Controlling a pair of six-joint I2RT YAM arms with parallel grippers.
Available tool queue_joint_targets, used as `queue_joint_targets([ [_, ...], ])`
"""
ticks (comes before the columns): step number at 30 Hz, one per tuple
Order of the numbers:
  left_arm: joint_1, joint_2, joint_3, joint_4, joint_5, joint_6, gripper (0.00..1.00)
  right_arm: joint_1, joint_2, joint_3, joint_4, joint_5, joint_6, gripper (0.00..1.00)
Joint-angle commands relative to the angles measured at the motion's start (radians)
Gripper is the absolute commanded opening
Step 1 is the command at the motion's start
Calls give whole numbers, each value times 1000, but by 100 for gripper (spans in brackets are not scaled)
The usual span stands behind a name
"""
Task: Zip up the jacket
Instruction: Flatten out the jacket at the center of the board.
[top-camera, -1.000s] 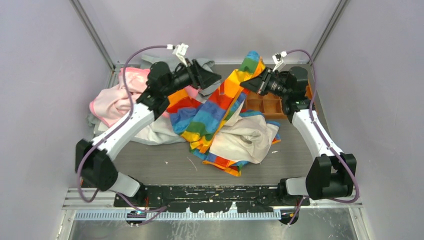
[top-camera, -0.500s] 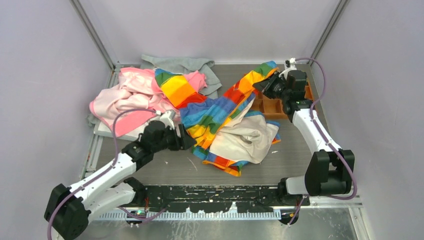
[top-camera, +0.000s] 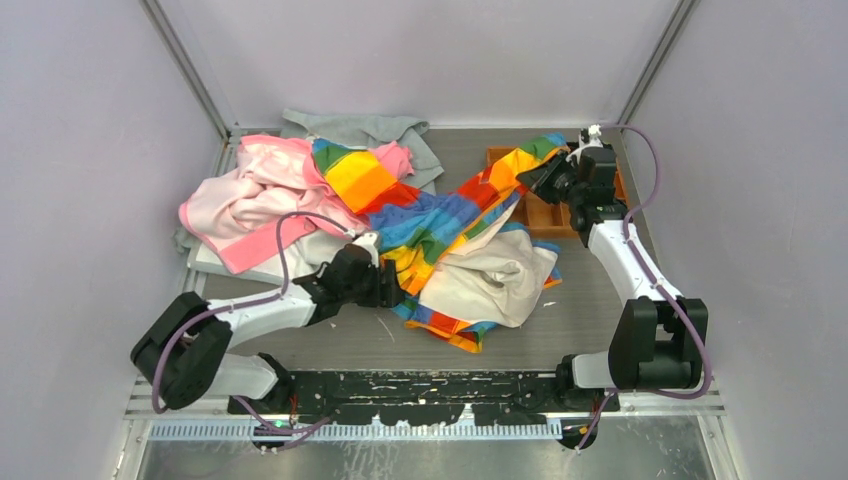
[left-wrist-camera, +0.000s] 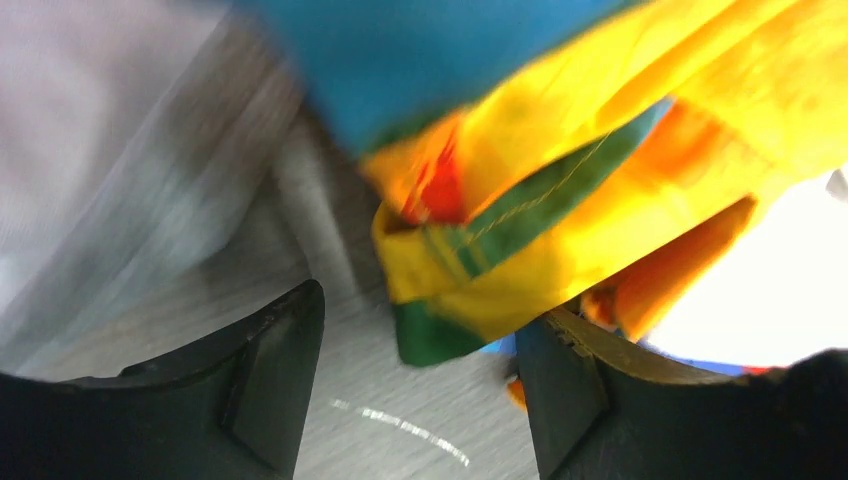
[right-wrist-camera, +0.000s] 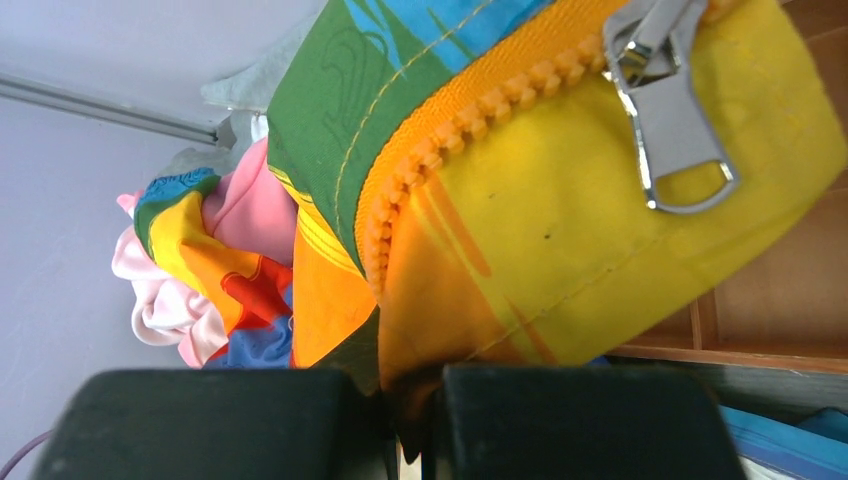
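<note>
The rainbow-striped jacket (top-camera: 440, 225) lies crumpled across the table's middle, with its cream lining (top-camera: 490, 275) showing. My right gripper (top-camera: 548, 180) at the back right is shut on a yellow corner of the jacket (right-wrist-camera: 560, 230), which it holds lifted. The orange zipper teeth (right-wrist-camera: 450, 130) and the metal slider pull (right-wrist-camera: 672, 120) lie just beyond its jaws (right-wrist-camera: 415, 420). My left gripper (top-camera: 392, 290) stands open low over the table at the jacket's near left edge. A green-and-yellow fold (left-wrist-camera: 470, 300) hangs just ahead of its gap (left-wrist-camera: 420, 400), touching neither finger clearly.
A pink garment (top-camera: 250, 195) is heaped at the back left, and a grey garment (top-camera: 370, 128) lies behind it. A white cloth (top-camera: 300, 262) lies under the pink one. A wooden tray (top-camera: 545, 212) sits at the back right under the lifted corner.
My left arm has swung from the back of the table down to the jacket's near edge, its jaws open. The right gripper has pulled its corner rightward over the tray.
</note>
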Motion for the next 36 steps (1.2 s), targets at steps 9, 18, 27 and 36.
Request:
queue_joint_targets([
  [9, -13, 62, 84, 179, 49, 15, 15, -15, -25, 6, 50, 5, -48, 4],
  [18, 13, -259, 348, -339, -44, 357, 0, -182, -35, 179, -129, -165, -309, 22],
  [27, 41, -134, 963, -669, 46, 736, 0, -225, -75, 421, -454, -369, -675, 71],
  [36, 40, 69, 1333, -712, 284, 839, 0, -61, -36, 627, -649, -815, -906, 100],
])
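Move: The rainbow jacket's yellow-green hem corner lies between and just beyond the left hand's open fingers, about 2 cm ahead, 3 cm to the right and nearly level. The cream lining spreads about 17 cm to that hand's right and 3 cm farther out; the pink garment sits 17 cm ahead and 21 cm left. The right hand, still pinching the zipper edge, has that hem corner 18 cm back, 23 cm left and 17 cm below; the wooden tray is beneath it, some 4 cm right and 1 cm back. The jacket's hem corner is pinched by the left fingers, which ease forward and right a few centimetres, shut, then carry it up roughly 36 cm and slightly forward, the wrist tipping its fingers up. The zipper edge is let go by the right hand, which goes about 8 cm right while opening, then rises and swings back left, drawing back towards its base, wide open and turning counter-clockwise. ##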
